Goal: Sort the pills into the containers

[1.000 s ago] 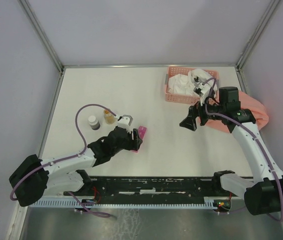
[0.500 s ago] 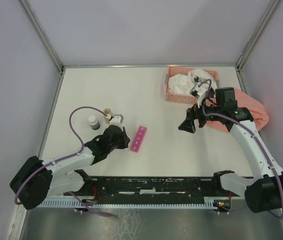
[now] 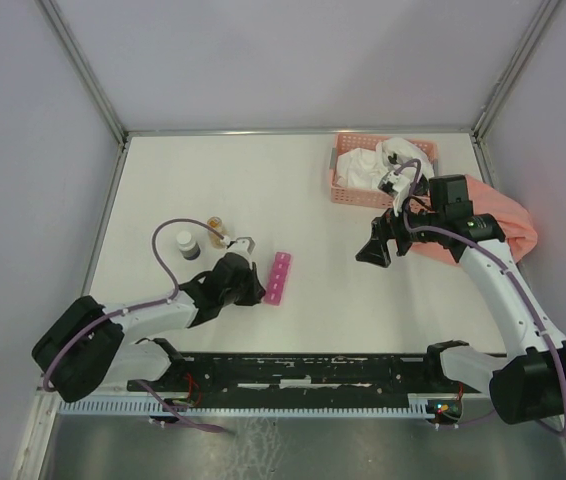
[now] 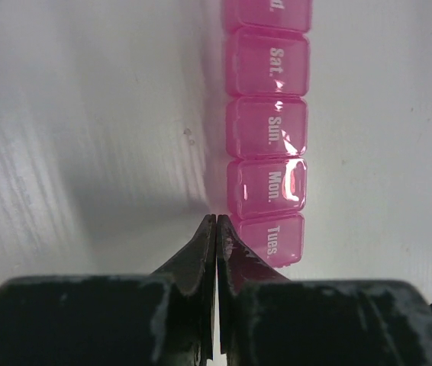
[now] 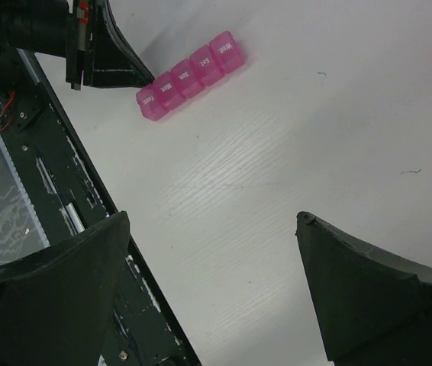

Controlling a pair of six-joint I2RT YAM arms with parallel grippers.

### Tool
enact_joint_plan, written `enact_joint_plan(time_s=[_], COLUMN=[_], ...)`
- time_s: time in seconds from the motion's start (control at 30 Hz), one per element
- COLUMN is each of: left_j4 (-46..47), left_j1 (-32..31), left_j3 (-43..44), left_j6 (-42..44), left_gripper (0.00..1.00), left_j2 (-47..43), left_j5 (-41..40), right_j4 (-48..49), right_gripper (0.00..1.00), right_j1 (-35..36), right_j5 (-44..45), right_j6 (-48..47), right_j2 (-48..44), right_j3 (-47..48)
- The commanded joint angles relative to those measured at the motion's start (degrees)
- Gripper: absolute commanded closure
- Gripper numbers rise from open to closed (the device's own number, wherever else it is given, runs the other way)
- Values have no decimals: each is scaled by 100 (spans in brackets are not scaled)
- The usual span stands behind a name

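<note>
The containers (image 3: pixel 279 277) are one slim magenta strip with day-labelled lids, all closed, lying flat on the white table; the strip also shows in the left wrist view (image 4: pixel 267 130) and the right wrist view (image 5: pixel 191 74). My left gripper (image 3: pixel 259 292) is low beside the strip's near end, its tips (image 4: pixel 217 219) shut with nothing between them, just left of the "Tues." lid. My right gripper (image 3: pixel 373 250) hangs open above the bare table to the right (image 5: pixel 212 216), holding nothing. No loose pills show.
A small amber bottle (image 3: pixel 219 232) and a white-capped dark bottle (image 3: pixel 187 245) stand left of the strip. A salmon lattice basket (image 3: pixel 335 187) with white bags sits at the back right, an orange cloth (image 3: pixel 511 222) beside it. A black rail (image 3: pixel 303 372) runs along the near edge.
The left gripper shifted a little to the left, shut and came down beside the strip's near end. The right arm has barely moved.
</note>
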Motion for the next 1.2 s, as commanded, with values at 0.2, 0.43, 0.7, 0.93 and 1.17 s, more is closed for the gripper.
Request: enact_joint_plan(time_s=[0.2, 0.43, 0.7, 0.93, 1.17], left_j4=[2285, 3217, 1766, 2403, 2751], left_j1=[-629, -798, -790, -788, -786], left_j3=[337, 415, -154, -1247, -1751], left_j6=[-767, -706, 551, 1216, 1645], left_gripper=[96, 94, 90, 39, 10], left_j2=[1312, 1597, -503, -2182, -3128], left_j5=[1154, 1343, 1030, -765, -1092], right_j4=[448, 994, 1016, 1318, 590], right_gripper=[1, 0, 1, 2, 2], right_j1=[182, 221, 611, 768, 1345], right_j5=[-295, -186, -328, -945, -1197], right_j6=[273, 536, -659, -1772, -4134], right_j2=[216, 295, 89, -152, -29], right_j3=[-4, -319, -591, -1096, -1073])
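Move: Just ahead and to the right of the closed left fingertips, which sit low beside its near end, lies the pink pill box, its middle about 5 cm forward and 4 cm right. From the same hand the amber bottle stands roughly 17 cm ahead and 11 cm left, the white bottle some 14 cm ahead and 19 cm left. From the open right hand the pill box is about 22 cm left, 2 cm back and 18 cm below. Sweeping right about 11 cm low over the table, the left hand pushes the pill box's near (Tues) end along with shut fingers, then rises clear, swings back left about 10 cm and opens wide while its fingers tip up some 30 degrees. The right hand, still open, sinks and eases left and back towards the box, about 5 cm each way, turning counter-clockwise. ##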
